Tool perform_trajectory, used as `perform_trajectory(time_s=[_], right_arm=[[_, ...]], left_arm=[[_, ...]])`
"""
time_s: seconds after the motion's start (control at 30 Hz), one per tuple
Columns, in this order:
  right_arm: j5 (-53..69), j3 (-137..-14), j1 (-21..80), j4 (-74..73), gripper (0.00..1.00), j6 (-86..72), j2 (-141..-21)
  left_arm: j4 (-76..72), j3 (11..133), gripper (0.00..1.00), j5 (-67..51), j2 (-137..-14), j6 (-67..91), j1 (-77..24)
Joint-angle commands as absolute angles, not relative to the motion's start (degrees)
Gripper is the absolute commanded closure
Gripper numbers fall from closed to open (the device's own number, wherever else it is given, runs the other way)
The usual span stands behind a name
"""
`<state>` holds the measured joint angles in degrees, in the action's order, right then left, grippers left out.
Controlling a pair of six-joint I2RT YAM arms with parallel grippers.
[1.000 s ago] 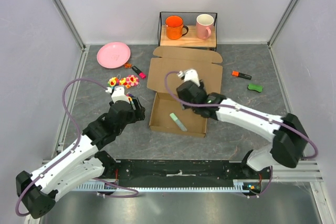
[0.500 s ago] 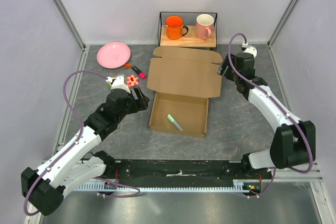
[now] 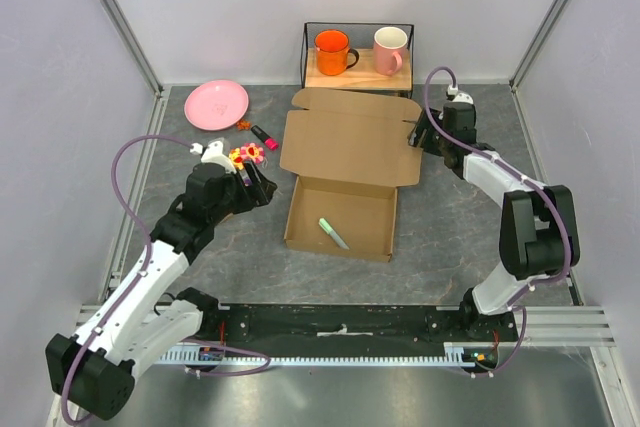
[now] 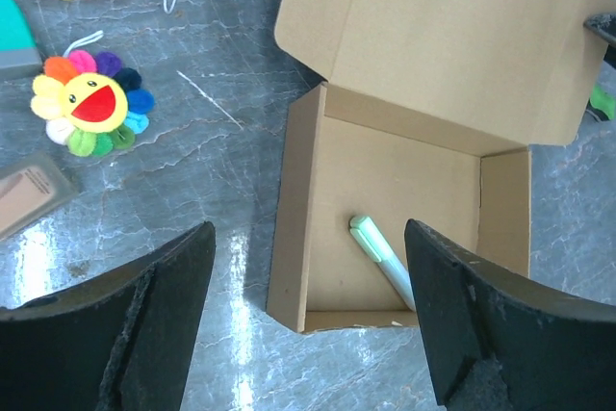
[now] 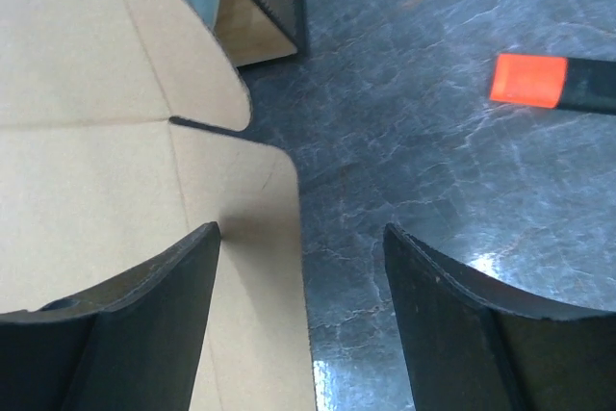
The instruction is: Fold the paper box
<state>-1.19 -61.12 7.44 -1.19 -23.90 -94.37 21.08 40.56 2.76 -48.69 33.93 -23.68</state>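
The paper box (image 3: 345,162) is brown cardboard and lies open mid-table, its shallow tray (image 3: 312,209) near me and its lid (image 3: 350,142) tilted back. A pale green pen (image 3: 333,233) rests in the tray. My left gripper (image 3: 256,179) hovers open just left of the tray. In the left wrist view the box (image 4: 414,55) and pen (image 4: 383,259) show between the wide fingers of the left gripper (image 4: 310,238). My right gripper (image 3: 418,134) is open at the lid's right edge. In the right wrist view the right gripper (image 5: 300,238) straddles the edge of the lid's side flap (image 5: 241,267).
A wire rack (image 3: 357,72) at the back holds an orange mug (image 3: 331,52) and a pink mug (image 3: 390,50). A pink plate (image 3: 216,104), a pink marker (image 3: 264,137) and flower toys (image 3: 250,154) lie left of the box. An orange marker (image 3: 461,143) and a green item (image 3: 486,167) lie to the right.
My right arm has swung from above the tray out to the lid's right edge. My left arm has moved up slightly, still just off the tray's left side. The pen shifted slightly in the tray.
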Motion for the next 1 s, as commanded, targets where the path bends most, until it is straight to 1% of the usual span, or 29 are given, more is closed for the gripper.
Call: perform_trajectory(time_s=[0.0,0.2,0.23,0.27,0.3,0.37,0.4,0.43,0.5,0.57,0.67,0.7,0.83,0.9,0.97], right_arm=[[6.14,-58.36,7.47,7.99,0.25,-23.82,-94.83],[10.28,-57.39,7.38,11.95,0.33,-24.08,-95.89],[11.5,-57.39,7.38,12.3,0.39,-24.17,-96.15],[12.04,-57.22,7.38,12.65,0.41,-24.26,-96.24],[12.3,-57.22,7.38,13.0,0.49,-24.34,-96.24],[12.39,-56.61,7.38,13.36,0.57,-24.61,-95.8],[12.31,-56.25,7.47,13.97,0.65,-24.61,-95.37],[12.13,-55.9,7.47,13.97,0.69,-24.44,-94.67],[11.87,-55.11,7.38,14.24,0.74,-24.17,-93.87],[12.22,-54.32,7.56,14.5,0.76,-23.47,-92.64],[13.0,-53.88,7.82,14.68,0.84,-22.24,-91.15],[13.18,-53.88,8.17,14.42,0.88,-21.89,-90.71],[12.66,-51.43,9.75,15.02,0.97,-19.6,-86.5],[12.13,-49.67,11.07,16.43,1.0,-18.12,-83.17],[12.04,-46.77,12.12,17.75,1.0,-17.84,-80.7]], left_arm=[[21.01,42.98,0.14,-1.82,-48.69,32.34,-21.1],[17.32,41.84,0.14,-8.77,-50.36,35.41,-16.35],[16.71,41.23,0.14,-9.57,-50.27,35.77,-15.3],[15.66,41.05,0.14,-10.19,-50.27,36.12,-14.86],[15.3,40.87,0.14,-11.07,-50.19,36.47,-14.51],[14.77,40.78,0.14,-11.16,-50.19,36.65,-13.98],[14.59,40.78,0.14,-11.16,-50.36,36.65,-13.71],[14.42,40.78,0.14,-11.08,-50.36,36.82,-13.45],[13.54,40.69,0.14,-10.99,-50.27,37.18,-13.19],[12.49,40.34,0.14,-10.9,-50.27,37.44,-12.83],[10.47,40.17,0.14,-10.72,-50.62,37.88,-12.66],[9.94,40.17,0.14,-10.46,-50.71,38.14,-12.57],[5.98,39.29,0.13,-10.72,-51.76,38.5,-12.39],[4.57,39.29,0.12,-10.9,-52.73,38.06,-12.39],[4.13,39.37,0.12,-10.64,-53.69,37.36,-12.3]])
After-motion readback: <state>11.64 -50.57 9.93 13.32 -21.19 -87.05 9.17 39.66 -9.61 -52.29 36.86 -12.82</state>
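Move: The lid's right-hand side flap lies close to the right hand, its middle roughly 3 cm left, 2 cm back and 2 cm below. The lid panel's middle is some 14 cm left and 2 cm back. The tray is about 17 cm left, 18 cm back and 9 cm lower, and the black marker about 10 cm right, 1 cm ahead, on the table. From the left hand that flap is roughly 31 cm right, 10 cm ahead and 8 cm lower. The right fingers shut on the card of the lid's right side flap, pinching its edge between the tips as the hand slides about 4 cm left from wide open. The hand then draws back 3 cm and lifts 3 cm, still easing left, its fingers tipping up some 10 degrees and swinging counter-clockwise. The open left hand drifts some 4 cm forward and up, rolling left side down, touching nothing. ##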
